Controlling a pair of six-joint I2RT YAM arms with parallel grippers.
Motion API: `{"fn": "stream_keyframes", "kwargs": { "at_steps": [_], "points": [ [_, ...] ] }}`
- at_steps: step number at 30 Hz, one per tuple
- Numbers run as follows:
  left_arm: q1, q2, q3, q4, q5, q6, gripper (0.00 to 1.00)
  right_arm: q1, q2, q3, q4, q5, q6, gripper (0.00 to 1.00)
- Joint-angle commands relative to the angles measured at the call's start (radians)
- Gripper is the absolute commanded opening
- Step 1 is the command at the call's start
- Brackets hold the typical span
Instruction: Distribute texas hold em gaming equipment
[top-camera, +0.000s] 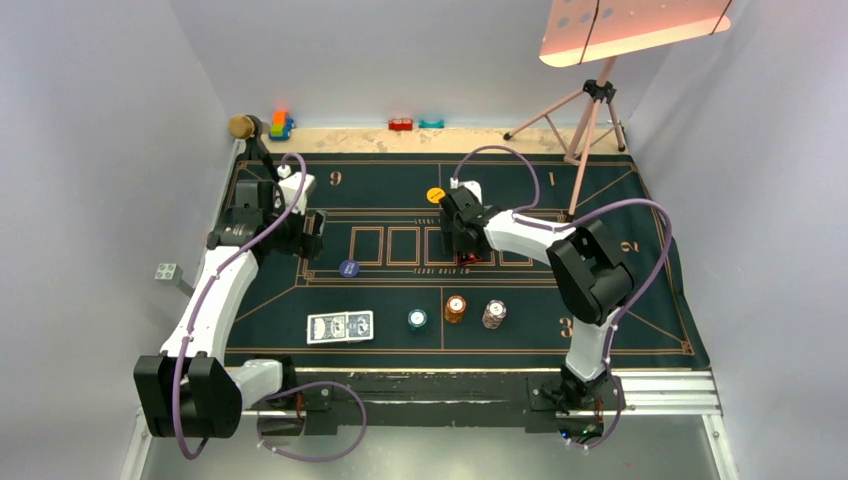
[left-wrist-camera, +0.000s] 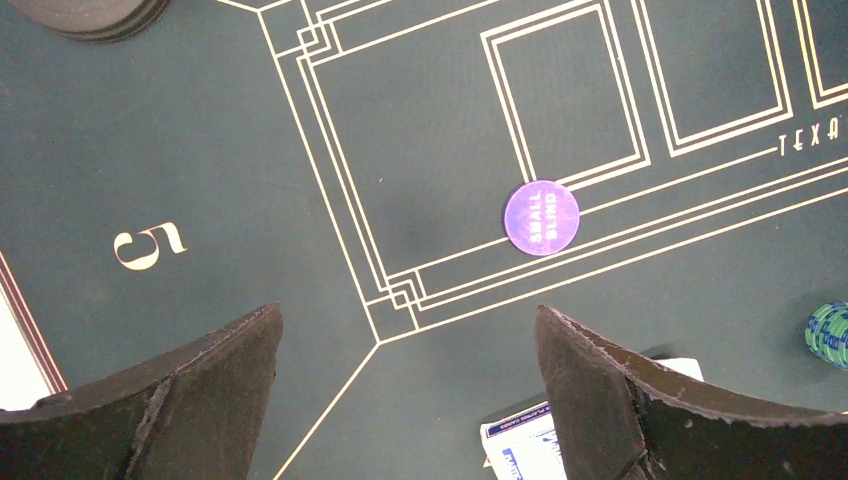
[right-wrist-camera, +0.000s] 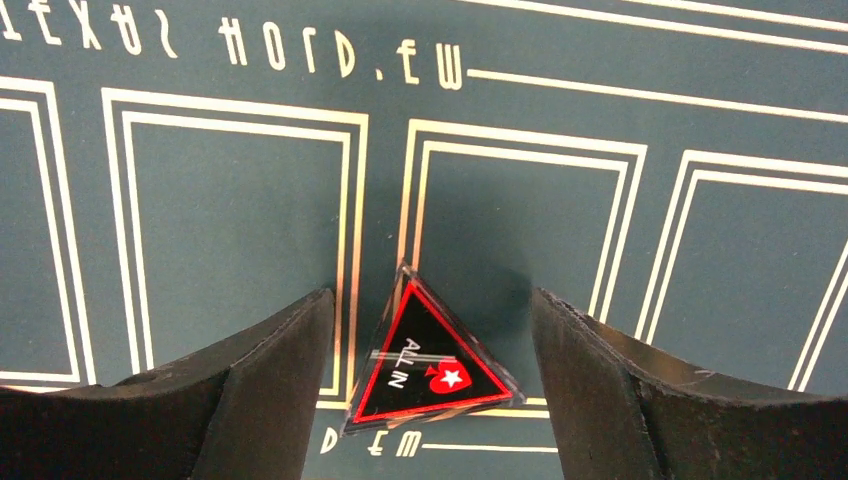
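Observation:
A red-edged black triangular "ALL IN" marker (right-wrist-camera: 430, 362) lies flat on the green mat's card boxes. My right gripper (right-wrist-camera: 432, 300) stands open around it, with a gap between each finger and the marker. In the top view this gripper (top-camera: 462, 245) is at the mat's middle. My left gripper (left-wrist-camera: 410, 312) hangs open and empty over the mat's left side (top-camera: 312, 235). A purple "SMALL BLIND" button (left-wrist-camera: 541, 217) lies ahead of it. Blue-backed cards (top-camera: 340, 326) lie near the front edge. Teal (top-camera: 417, 319), orange (top-camera: 456, 308) and white-brown (top-camera: 494, 313) chip stacks stand to their right. A yellow button (top-camera: 435, 195) lies farther back.
The dark green felt mat (top-camera: 600, 200) covers the table. Toy blocks (top-camera: 281, 124) and a brown ball (top-camera: 243, 126) sit along the back edge. A pink tripod (top-camera: 585, 120) stands at the back right. A grey block (top-camera: 166, 271) lies off the mat's left side.

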Motion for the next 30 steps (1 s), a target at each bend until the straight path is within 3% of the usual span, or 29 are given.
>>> {"fn": "stream_keyframes", "kwargs": {
  "at_steps": [1,4,10,17,24,30],
  "points": [
    [0.007,-0.016,0.000,0.010,0.021,0.002,1.00,0.024,-0.031,-0.043,-0.051,0.050,0.056,0.72],
    [0.007,-0.017,0.001,0.010,0.022,0.004,1.00,0.023,-0.060,-0.091,-0.107,0.085,0.096,0.56],
    [0.007,-0.021,0.003,0.006,0.029,0.005,1.00,0.003,-0.047,-0.029,-0.299,0.125,0.230,0.40],
    [0.007,-0.033,0.004,0.002,0.036,0.008,1.00,-0.051,-0.076,-0.080,-0.403,0.145,0.325,0.40],
    [0.007,-0.023,0.011,0.000,0.053,0.009,1.00,-0.171,-0.243,-0.242,-0.388,0.127,0.338,0.39],
    [0.007,-0.026,0.010,-0.004,0.057,0.010,1.00,-0.191,-0.277,-0.171,-0.475,0.204,0.350,0.40]
  ]
}}
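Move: The red all-in triangle lies on the cloth right between the right hand's open fingers, its middle about 1 cm back of the hand point and 1 cm below. The yellow chip is some 13 cm ahead and 8 cm to the left. Nearer the arms, the orange stack stands about 13 cm back and 3 cm left, the speckled stack roughly 14 cm back and 6 cm right. From the left hand the triangle lies about 38 cm right, 5 cm ahead and 13 cm below. Shut the right gripper on the all-in triangle so the fingers pinch it from its two sides, already easing back as they close. Then, keeping it low over the cloth, take it right and back, about 15 cm right and 9 cm back, gathering speed towards the printed 3, while turning the wrist some 30 degrees clockwise and tipping it a little further down. ##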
